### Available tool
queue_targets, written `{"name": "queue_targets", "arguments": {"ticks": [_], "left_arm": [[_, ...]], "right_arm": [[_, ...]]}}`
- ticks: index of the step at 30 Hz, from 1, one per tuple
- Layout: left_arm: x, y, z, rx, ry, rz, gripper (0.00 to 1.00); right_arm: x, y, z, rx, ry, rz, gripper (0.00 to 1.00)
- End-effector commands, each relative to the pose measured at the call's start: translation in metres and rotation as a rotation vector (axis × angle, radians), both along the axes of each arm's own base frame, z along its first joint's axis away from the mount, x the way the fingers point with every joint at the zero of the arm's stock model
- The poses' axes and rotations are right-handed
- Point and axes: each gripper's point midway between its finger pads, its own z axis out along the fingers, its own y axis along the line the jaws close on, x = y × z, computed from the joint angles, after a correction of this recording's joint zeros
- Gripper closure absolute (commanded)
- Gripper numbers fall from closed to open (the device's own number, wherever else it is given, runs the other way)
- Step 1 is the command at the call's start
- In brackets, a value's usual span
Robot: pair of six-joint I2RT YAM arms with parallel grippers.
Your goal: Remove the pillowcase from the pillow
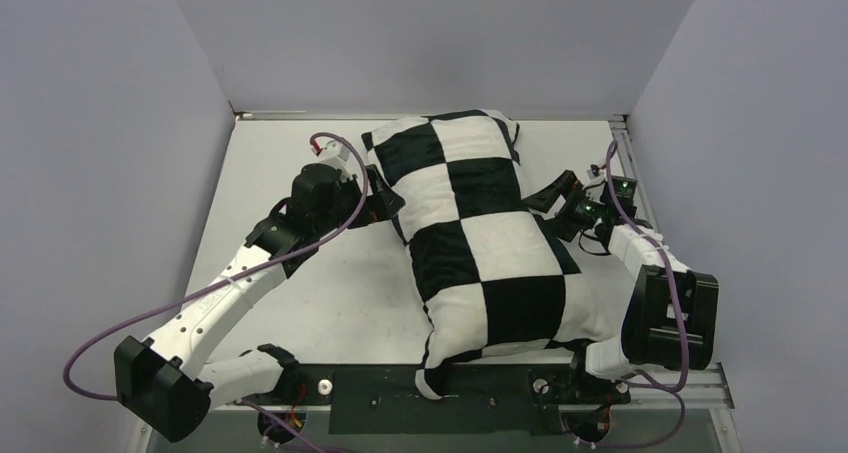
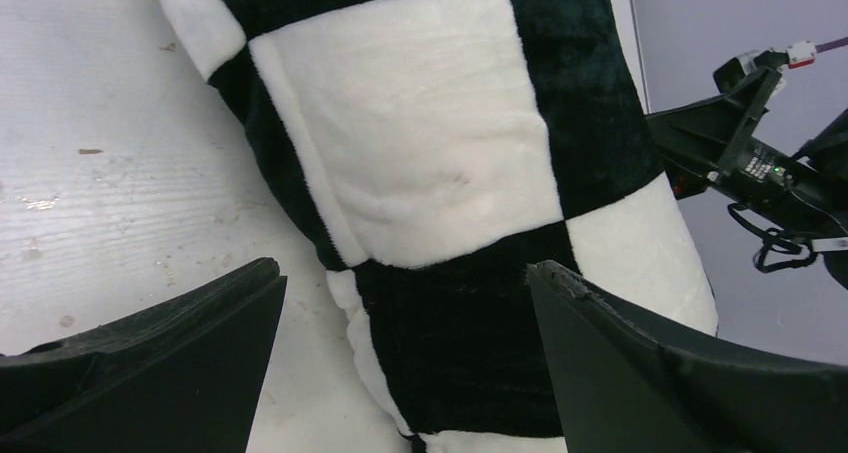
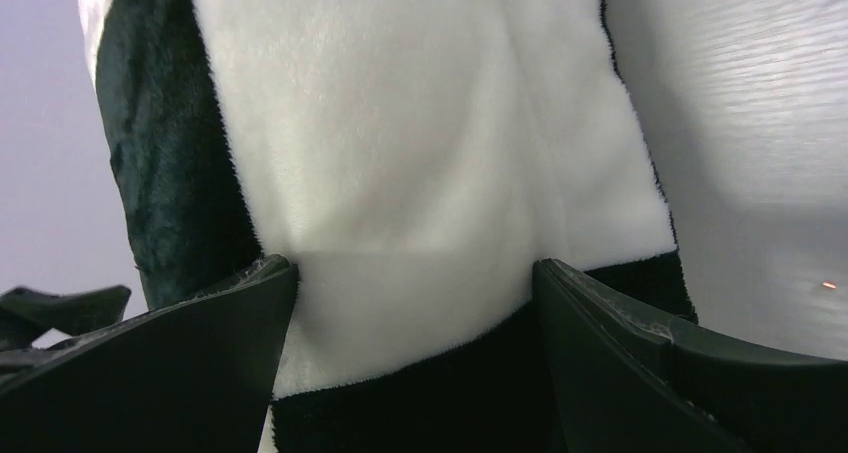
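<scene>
The black-and-white checkered pillowcase (image 1: pixel 480 233) lies plump down the middle of the table, from the back to the front edge. The pillow is hidden inside it. My left gripper (image 1: pixel 390 201) is at the cover's left side, jaws open. In the left wrist view the left gripper (image 2: pixel 402 266) straddles the pillowcase (image 2: pixel 440 173) edge, with one finger over the bare table. My right gripper (image 1: pixel 548 195) is at the right side, also open. In the right wrist view the right gripper (image 3: pixel 415 263) has the bulging pillowcase (image 3: pixel 400 153) filling the gap between its fingers.
The white table (image 1: pixel 300 293) is boxed in by grey walls on the left, back and right. The pillowcase's near end hangs over the black mounting plate (image 1: pixel 380 398) between the arm bases. The right arm (image 2: pixel 750 153) shows beyond the cover in the left wrist view.
</scene>
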Motion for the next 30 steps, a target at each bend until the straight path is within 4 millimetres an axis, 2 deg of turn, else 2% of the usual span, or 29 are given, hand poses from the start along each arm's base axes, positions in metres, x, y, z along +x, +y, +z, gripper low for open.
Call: {"name": "queue_targets", "arguments": {"ticks": [1,5,8,12,15,22,27,30], "left_arm": [[0.01,-0.028,0.016,-0.115,-0.042,-0.079,0.04],[0.011,-0.029,0.006,-0.1,-0.014,-0.084,0.04],[0.013,-0.023,0.003,-0.069,-0.013,-0.064,0.04],[0.016,-0.009,0.0,-0.014,-0.016,-0.021,0.04],[0.018,0.002,-0.002,0.012,-0.009,0.003,0.04],[0.013,0.03,-0.008,0.091,-0.007,0.059,0.04],[0.012,0.041,-0.018,0.109,0.012,0.096,0.04],[0.011,0.04,-0.032,0.089,0.027,0.109,0.04]], "right_arm": [[0.004,0.038,0.022,0.081,-0.132,0.118,0.1],[-0.002,0.074,0.033,0.1,-0.163,0.183,0.1],[-0.013,0.114,0.04,0.122,-0.176,0.275,0.1],[-0.017,0.138,0.049,0.133,-0.196,0.322,0.1],[-0.011,0.135,0.054,0.102,-0.209,0.334,0.1],[0.009,0.089,0.061,0.112,-0.238,0.252,0.1],[0.019,0.094,0.047,0.147,-0.231,0.251,0.1],[0.024,0.101,0.029,0.17,-0.204,0.256,0.1]]}}
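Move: The pillow, still in its case, lies between the hands. Its middle is about 12 cm left of the right hand, 1 cm back and some 8 cm below; its right flank is only 2 cm left, level, 4 cm lower. Its near-left corner is roughly 24 cm back and 23 cm left of that hand, 13 cm below. From the left hand the pillow's middle is about 20 cm right, 4 cm ahead and 18 cm down. The pillow's right flank is pushed leftward by the open right fingers, that hand going about 13 cm left and 3 cm back, rising slightly and turning some 20 degrees counter-clockwise; it then eases back about 5 cm right and 4 cm forward. The open left hand, above the other flank, edges right 2 cm, then 5 cm left while sinking about 2 cm. ##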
